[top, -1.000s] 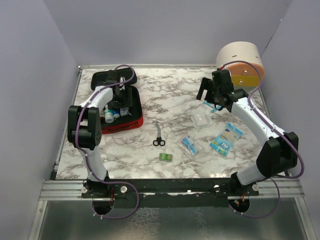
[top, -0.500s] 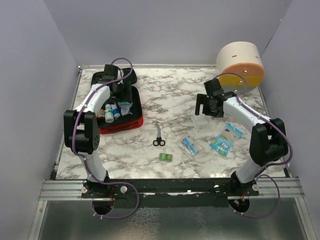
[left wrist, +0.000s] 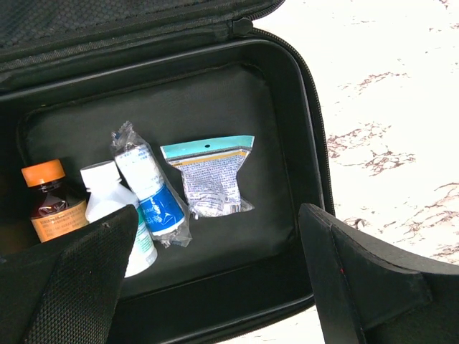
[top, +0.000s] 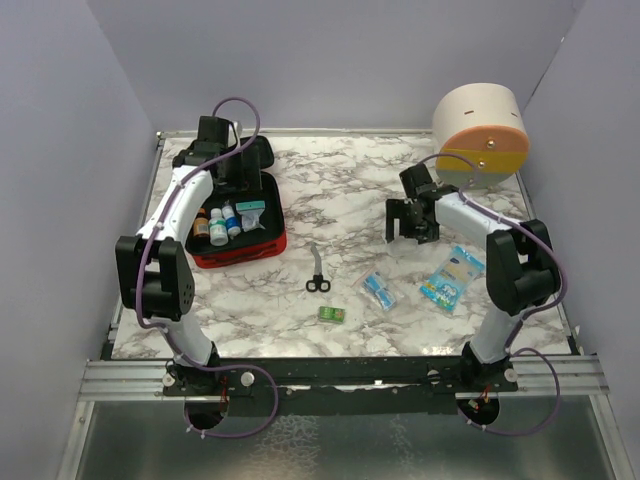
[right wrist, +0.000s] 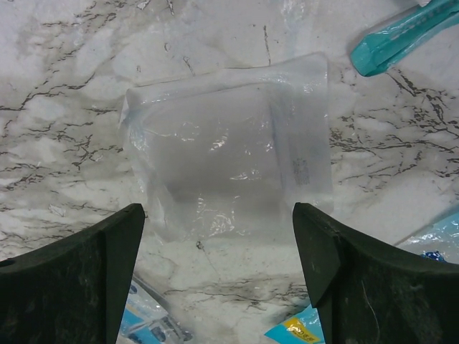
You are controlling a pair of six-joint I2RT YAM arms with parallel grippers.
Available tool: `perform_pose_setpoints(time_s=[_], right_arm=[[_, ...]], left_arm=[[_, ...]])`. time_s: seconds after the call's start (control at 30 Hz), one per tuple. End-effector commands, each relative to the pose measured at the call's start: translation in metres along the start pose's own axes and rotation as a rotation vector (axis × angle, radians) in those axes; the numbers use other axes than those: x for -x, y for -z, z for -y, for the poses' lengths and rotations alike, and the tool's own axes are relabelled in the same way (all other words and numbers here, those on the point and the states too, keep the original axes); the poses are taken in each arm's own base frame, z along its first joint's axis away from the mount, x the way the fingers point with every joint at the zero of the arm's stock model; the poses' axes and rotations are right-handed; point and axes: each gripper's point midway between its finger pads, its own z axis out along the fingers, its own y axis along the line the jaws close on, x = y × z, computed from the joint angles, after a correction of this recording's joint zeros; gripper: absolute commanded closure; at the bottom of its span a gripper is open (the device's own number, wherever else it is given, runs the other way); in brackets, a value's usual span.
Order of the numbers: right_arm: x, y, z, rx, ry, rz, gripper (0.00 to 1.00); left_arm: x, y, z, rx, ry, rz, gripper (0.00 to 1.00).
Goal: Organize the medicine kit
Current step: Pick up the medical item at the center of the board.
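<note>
The medicine kit [top: 245,252] lies open at the left of the table, red outside and black inside [left wrist: 272,143]. In it are an orange-capped bottle [left wrist: 44,204], a white bottle [left wrist: 106,208], a wrapped blue-and-white bottle [left wrist: 149,192] and a teal-topped packet [left wrist: 210,178]. My left gripper [top: 235,172] [left wrist: 215,215] hovers open above the kit's far side, holding nothing. My right gripper [top: 409,222] [right wrist: 219,211] is open just over a clear plastic bag [right wrist: 229,154], its fingers either side of the bag's near edge.
Scissors [top: 318,271], a small green packet [top: 332,314], a blue strip packet [top: 379,290] and a blue-white packet [top: 452,275] lie on the marble top. A teal item [right wrist: 401,36] lies past the bag. A round cream-and-orange container [top: 482,130] stands back right.
My left gripper has opened wider and drawn back from the kit, where the teal-topped packet now lies. My right gripper has come down and nearer, over the clear bag.
</note>
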Motion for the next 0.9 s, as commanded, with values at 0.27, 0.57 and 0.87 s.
perform_pose_setpoints(time_s=[0.27, 0.57, 0.87], right_arm=[[0.011, -0.012, -0.019, 0.062, 0.086, 0.007, 0.52], [0.013, -0.005, -0.024, 0.087, 0.062, 0.010, 0.95], [0.071, 0.059, -0.094, 0.193, 0.149, 0.142, 0.96]], left_arm=[[0.002, 0.027, 0.008, -0.051, -0.028, 0.045, 0.04], [0.000, 0.028, 0.006, -0.047, -0.034, 0.044, 0.03], [0.004, 0.032, -0.018, 0.004, 0.031, 0.061, 0.02]])
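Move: The medical item, a white gauze packet, lies flat beneath the open right fingers, its middle about 3 cm ahead and 2 cm below. From the same hand, the teal sticks are some 9 cm ahead and 6 cm right, the narrow blue packet about 9 cm back and 5 cm left, and the wide blue packet about 6 cm back and 11 cm right. The gauze packet is roughly 35 cm right of the left hand, 8 cm nearer the base and 15 cm lower. Ease the right gripper down about 1 cm over the near part of the white gauze packet and close the fingers from wide open to nearly shut, pinching the packet. Once the fingers have closed, draw it away to the left, rising and going forward, speeding up over roughly 5 cm, and keep the pinch. ##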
